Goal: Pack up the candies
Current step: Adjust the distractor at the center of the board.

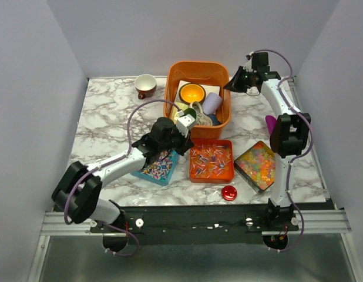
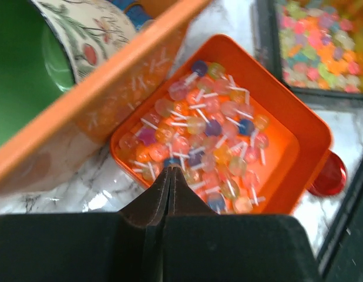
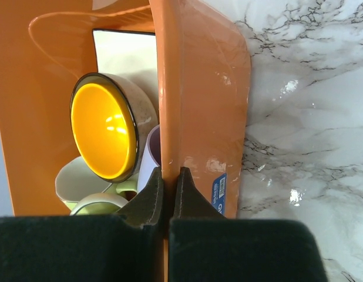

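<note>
The candies lie in three trays on the marble table. Confetti-like bits fill a teal tray [image 1: 160, 166], small round lollipops fill an orange tray [image 1: 211, 160] [image 2: 252, 111], and glossy jelly beads fill a dark-rimmed tray [image 1: 256, 165] [image 2: 322, 41]. My left gripper [image 1: 182, 126] [image 2: 170, 169] is shut with nothing showing between its fingers. It hovers at the back-left corner of the orange tray, beside the front wall of the big orange basket [image 1: 225, 111] [image 2: 93, 100]. My right gripper [image 1: 234, 82] [image 3: 170, 171] is shut on the basket's right wall [image 3: 199, 88].
The basket holds a yellow-lined bowl [image 1: 192, 93] [image 3: 102, 132], a lilac cup [image 1: 212, 103], a green-lined mug [image 2: 23, 70] and other crockery. A brown-and-white cup [image 1: 145, 86] stands at the back left. A red lid [image 1: 229, 192] [image 2: 329, 175] lies near the front edge. A purple scoop [image 1: 271, 123] shows behind the right arm.
</note>
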`<state>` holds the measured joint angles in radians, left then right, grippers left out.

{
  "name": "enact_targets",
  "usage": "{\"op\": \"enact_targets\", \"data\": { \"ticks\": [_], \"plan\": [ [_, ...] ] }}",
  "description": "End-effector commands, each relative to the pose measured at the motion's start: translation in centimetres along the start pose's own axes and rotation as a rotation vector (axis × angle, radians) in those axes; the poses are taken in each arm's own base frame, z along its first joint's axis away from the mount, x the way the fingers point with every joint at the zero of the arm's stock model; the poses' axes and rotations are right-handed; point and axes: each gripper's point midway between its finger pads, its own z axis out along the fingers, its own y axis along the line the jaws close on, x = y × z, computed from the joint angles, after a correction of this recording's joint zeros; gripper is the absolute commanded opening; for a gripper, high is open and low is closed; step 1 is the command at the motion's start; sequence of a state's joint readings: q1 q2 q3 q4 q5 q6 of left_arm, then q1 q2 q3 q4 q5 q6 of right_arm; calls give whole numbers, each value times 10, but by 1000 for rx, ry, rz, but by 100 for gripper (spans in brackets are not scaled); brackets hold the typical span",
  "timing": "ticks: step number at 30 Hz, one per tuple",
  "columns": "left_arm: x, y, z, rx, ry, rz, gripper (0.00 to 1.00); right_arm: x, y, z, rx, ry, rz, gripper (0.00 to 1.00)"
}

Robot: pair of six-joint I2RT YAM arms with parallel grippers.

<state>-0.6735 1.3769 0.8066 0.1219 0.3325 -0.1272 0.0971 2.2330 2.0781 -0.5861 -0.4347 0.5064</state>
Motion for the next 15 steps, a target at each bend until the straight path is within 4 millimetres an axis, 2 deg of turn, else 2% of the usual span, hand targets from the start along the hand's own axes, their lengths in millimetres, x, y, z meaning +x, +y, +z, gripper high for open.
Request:
{"op": "enact_targets", "data": {
  "ticks": [1,2,3,4,7,8,11,12,13,14,15],
  "plan": [
    [-36,30,33,-148,-127,-59,4,2,-29,-38,32,59,165,1],
    [-52,31,37,-153,-154,-65,4,3,-29,-40,32,61,161,1],
    [-48,38,47,-173,-135,-88,5,0,-46,-45,55,52,178,1],
    [-66,44,50,-207,-165,-88,5,0,-49,-48,59,52,180,1],
    [-69,62,58,-292,-163,-105,5,2,-56,-59,69,53,185,1],
    [-78,63,59,-295,-173,-106,5,3,-54,-64,68,49,184,1],
    [-84,88,57,-406,-173,-138,5,13,-56,-69,80,67,208,1],
    [-81,96,59,-430,-162,-150,5,13,-52,-75,80,61,227,1],
    [-82,102,59,-446,-157,-159,5,22,-51,-75,71,85,257,1],
    [-90,113,56,-477,-167,-172,5,26,-48,-76,52,99,274,1],
    [-86,120,60,-492,-156,-178,5,30,-40,-77,31,111,297,1]
  ]
}}
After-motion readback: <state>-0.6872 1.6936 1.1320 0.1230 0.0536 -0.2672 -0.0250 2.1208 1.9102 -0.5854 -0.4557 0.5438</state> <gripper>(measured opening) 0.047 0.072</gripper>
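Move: The orange box's middle lies about 18 cm ahead of the left hand and 3 cm to its right, some 8 cm lower; the green mug inside is about 11 cm straight ahead. From that hand the lollipop tray is 8 cm back and 8 cm right, 12 cm down. The right hand has the box's right rim, the box's middle 12 cm left and 5 cm back, the lilac cup 6 cm left and 6 cm back. The orange box's right rim stays pinched in the right fingers, which drag it to the right by about 6 cm and slightly back. Meanwhile the left hand, fingers shut, goes forward some 10 cm and a little right, dipping briefly and turning counter-clockwise, until its tips come up against the outside of the box's near wall, just under the rim. ##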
